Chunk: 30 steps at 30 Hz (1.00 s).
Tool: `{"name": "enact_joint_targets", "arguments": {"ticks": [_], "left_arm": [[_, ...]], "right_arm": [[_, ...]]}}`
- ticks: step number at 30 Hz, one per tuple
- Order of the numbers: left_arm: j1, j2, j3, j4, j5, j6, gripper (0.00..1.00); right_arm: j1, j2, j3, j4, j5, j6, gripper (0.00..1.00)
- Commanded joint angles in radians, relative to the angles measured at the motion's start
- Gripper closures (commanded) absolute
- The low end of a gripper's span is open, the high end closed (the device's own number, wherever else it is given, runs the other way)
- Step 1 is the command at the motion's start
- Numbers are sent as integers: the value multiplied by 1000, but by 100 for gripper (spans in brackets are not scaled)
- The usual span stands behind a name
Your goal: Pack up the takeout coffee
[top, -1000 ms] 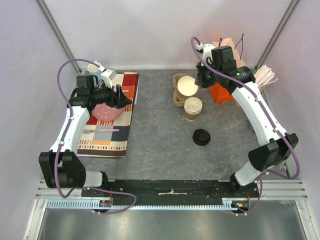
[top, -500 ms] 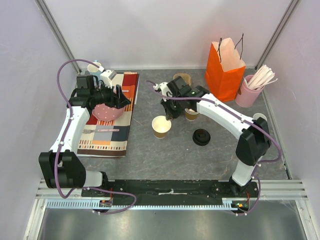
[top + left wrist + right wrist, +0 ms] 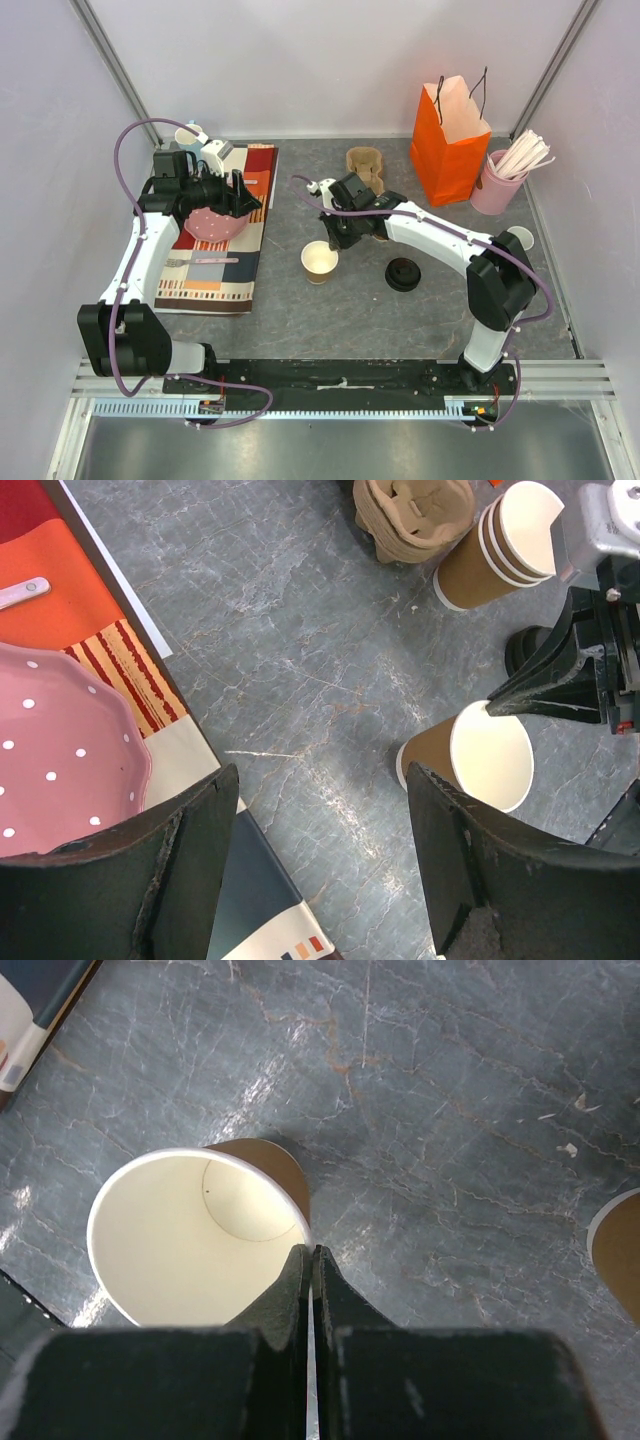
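The takeout coffee cup (image 3: 320, 262), brown kraft with a cream inside, stands upright and lidless at mid-table. My right gripper (image 3: 335, 240) is shut on its rim. In the right wrist view the fingers (image 3: 310, 1252) pinch the cup's (image 3: 190, 1240) wall at its right edge. The cup rests on the table. Its black lid (image 3: 403, 274) lies apart to the right. My left gripper (image 3: 250, 200) hangs open and empty by the placemat's edge. Its wrist view shows its jaws (image 3: 322, 780) wide apart, with the cup (image 3: 490, 755) beyond the right finger.
A stack of nested cups (image 3: 500, 540) and a pulp cup carrier (image 3: 365, 162) stand behind the right arm. An orange paper bag (image 3: 450, 140) and a pink holder of sticks (image 3: 500, 185) are at back right. A pink dotted bowl (image 3: 212, 225) sits on a striped placemat (image 3: 225, 265).
My right arm swung from the back by the orange bag to mid-table with the cup in its grip, then shifted slightly nearer. The left arm stayed still.
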Motion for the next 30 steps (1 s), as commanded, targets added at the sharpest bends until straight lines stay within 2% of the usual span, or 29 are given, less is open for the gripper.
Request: {"name": "enact_joint_targets", "arguments": {"ticks": [1,8,14,17,20,21,23,30], "left_arm": [[-3,-31,11,-5,2,34,25],[-3,-31,13,-5,10,35,25],[-3,-34,11,-5,10,38,25],[-3,-34,11,-5,13,40,25],[-3,-36,10,-5,14,38,25],[-3,-36,10,-4,16,38,25],[-5,-36,10,-5,16,38,25],[-5,-42,6,-5,17,38,25]], "right_arm": [[4,-1,2,66,38,30,100],[38,26,56,6,110,7,96],[68,102,140,-90,198,-2,98],[73,103,152,-95,196,-3,92],[73,93,160,-98,195,-7,71],[75,88,163,-97,195,-8,57],[75,76,175,-101,190,-13,44],[70,-67,224,-112,164,-30,33]]}}
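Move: The right hand already pinches the paper cup by the right, outer side of its rim, so the cup's middle lies about 3 cm to its left, 2 cm back and 5 cm below. The cup stack stands some 9 cm ahead and 12 cm to the right, the black lids about 16 cm to the right and 1 cm back. From the idle left hand, the cup is roughly 15 cm right, 8 cm back and 15 cm lower. The right fingers, shut on the cup's rim, keep their pinch while the hand eases about 1 cm each forward, left and down, rolling its left side down some 10 degrees to set the cup upright on the table. They then open to about two thirds, releasing the rim, and the hand starts straight up, rising about 2 cm with the fingertips still close to the cup. ##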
